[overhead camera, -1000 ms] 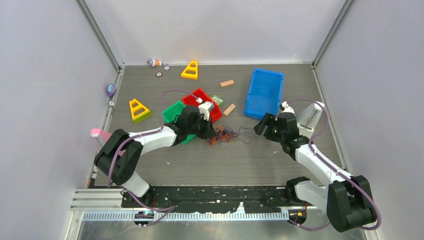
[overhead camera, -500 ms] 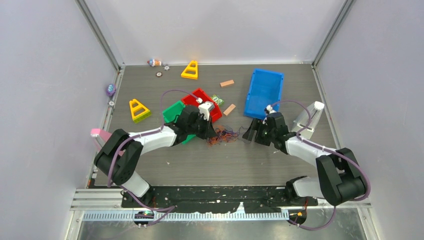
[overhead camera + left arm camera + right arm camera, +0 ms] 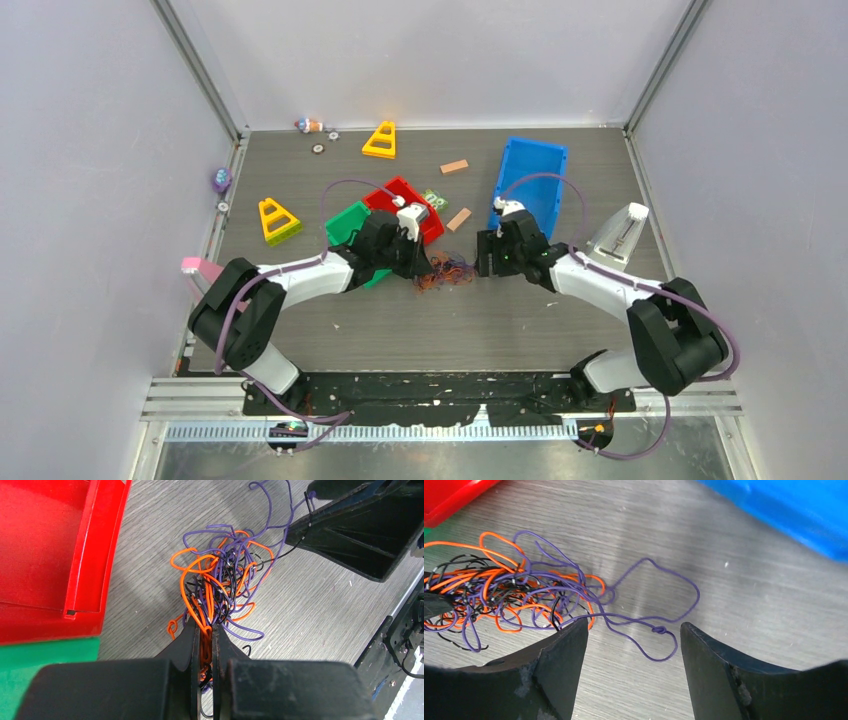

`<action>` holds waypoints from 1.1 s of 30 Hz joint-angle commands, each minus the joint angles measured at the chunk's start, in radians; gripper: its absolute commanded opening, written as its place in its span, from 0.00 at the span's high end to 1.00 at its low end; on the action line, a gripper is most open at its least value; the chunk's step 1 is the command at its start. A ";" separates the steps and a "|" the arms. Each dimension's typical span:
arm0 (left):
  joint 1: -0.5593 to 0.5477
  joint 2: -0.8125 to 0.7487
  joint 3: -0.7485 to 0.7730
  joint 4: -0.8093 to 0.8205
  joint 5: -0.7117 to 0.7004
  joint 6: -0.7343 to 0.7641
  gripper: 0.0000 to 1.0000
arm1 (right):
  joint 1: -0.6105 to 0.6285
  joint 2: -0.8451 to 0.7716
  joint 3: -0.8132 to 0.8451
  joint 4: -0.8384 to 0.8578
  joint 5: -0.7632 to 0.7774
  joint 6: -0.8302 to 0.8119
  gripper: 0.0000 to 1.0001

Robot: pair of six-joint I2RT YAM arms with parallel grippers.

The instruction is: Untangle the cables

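Note:
The cables (image 3: pixel 447 271) are a tangle of thin orange, purple and black wires lying mid-table (image 3: pixel 220 587) (image 3: pixel 509 597). My left gripper (image 3: pixel 205 627) (image 3: pixel 422 265) is shut on orange strands at the tangle's left edge. A loose purple loop with a small knot (image 3: pixel 659 629) trails out of the tangle to the right. My right gripper (image 3: pixel 634 630) (image 3: pixel 484 256) stands open just over that loop, one finger on each side of it, touching nothing.
A red bin (image 3: pixel 405 205) and a green bin (image 3: pixel 347 222) sit behind my left gripper. A blue bin (image 3: pixel 530 185) lies behind the right one. Yellow triangles (image 3: pixel 278 219) (image 3: pixel 381 140), wooden blocks (image 3: pixel 458 219) and small toys are scattered farther back.
My right arm has swung left from beside the blue bin to the right edge of the tangle. The left gripper has kept its grip and place.

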 commanded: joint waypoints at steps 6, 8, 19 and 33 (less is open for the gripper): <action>-0.003 0.008 0.053 0.005 0.015 0.030 1.00 | 0.054 0.146 0.230 -0.145 0.112 -0.300 0.27; -0.003 0.012 0.055 0.003 0.018 0.029 1.00 | 0.056 0.190 0.275 -0.185 0.098 -0.327 0.27; -0.003 0.021 0.067 -0.014 0.022 0.033 1.00 | 0.055 0.292 0.316 -0.252 -0.052 -0.319 0.38; -0.003 -0.013 0.047 -0.011 -0.022 0.041 1.00 | -0.001 0.130 0.195 -0.270 -0.133 -0.210 0.94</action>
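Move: Put the right gripper on the purple loop, the loose end of the cables, which lies just under its open fingers, about 1 cm ahead and some 3 cm below. The main tangle is about 6 cm to its left, level with it. The wooden block lies roughly 10 cm ahead and 4 cm left, the blue bin some 16 cm ahead and 9 cm right. The purple loop is about 11 cm right of the left gripper, 1 cm ahead and 5 cm below. Swing the right gripper forward about 3.5 cm over the table, then draw it back past its start and down, ending some 3 cm lower beside the tangle. Turn it about 15 degrees counter-clockwise on the way and tip the fingers steeper, then close them at the bottom and pinch a purple strand. Keep the left gripper still, shut on the other end of the cables. ##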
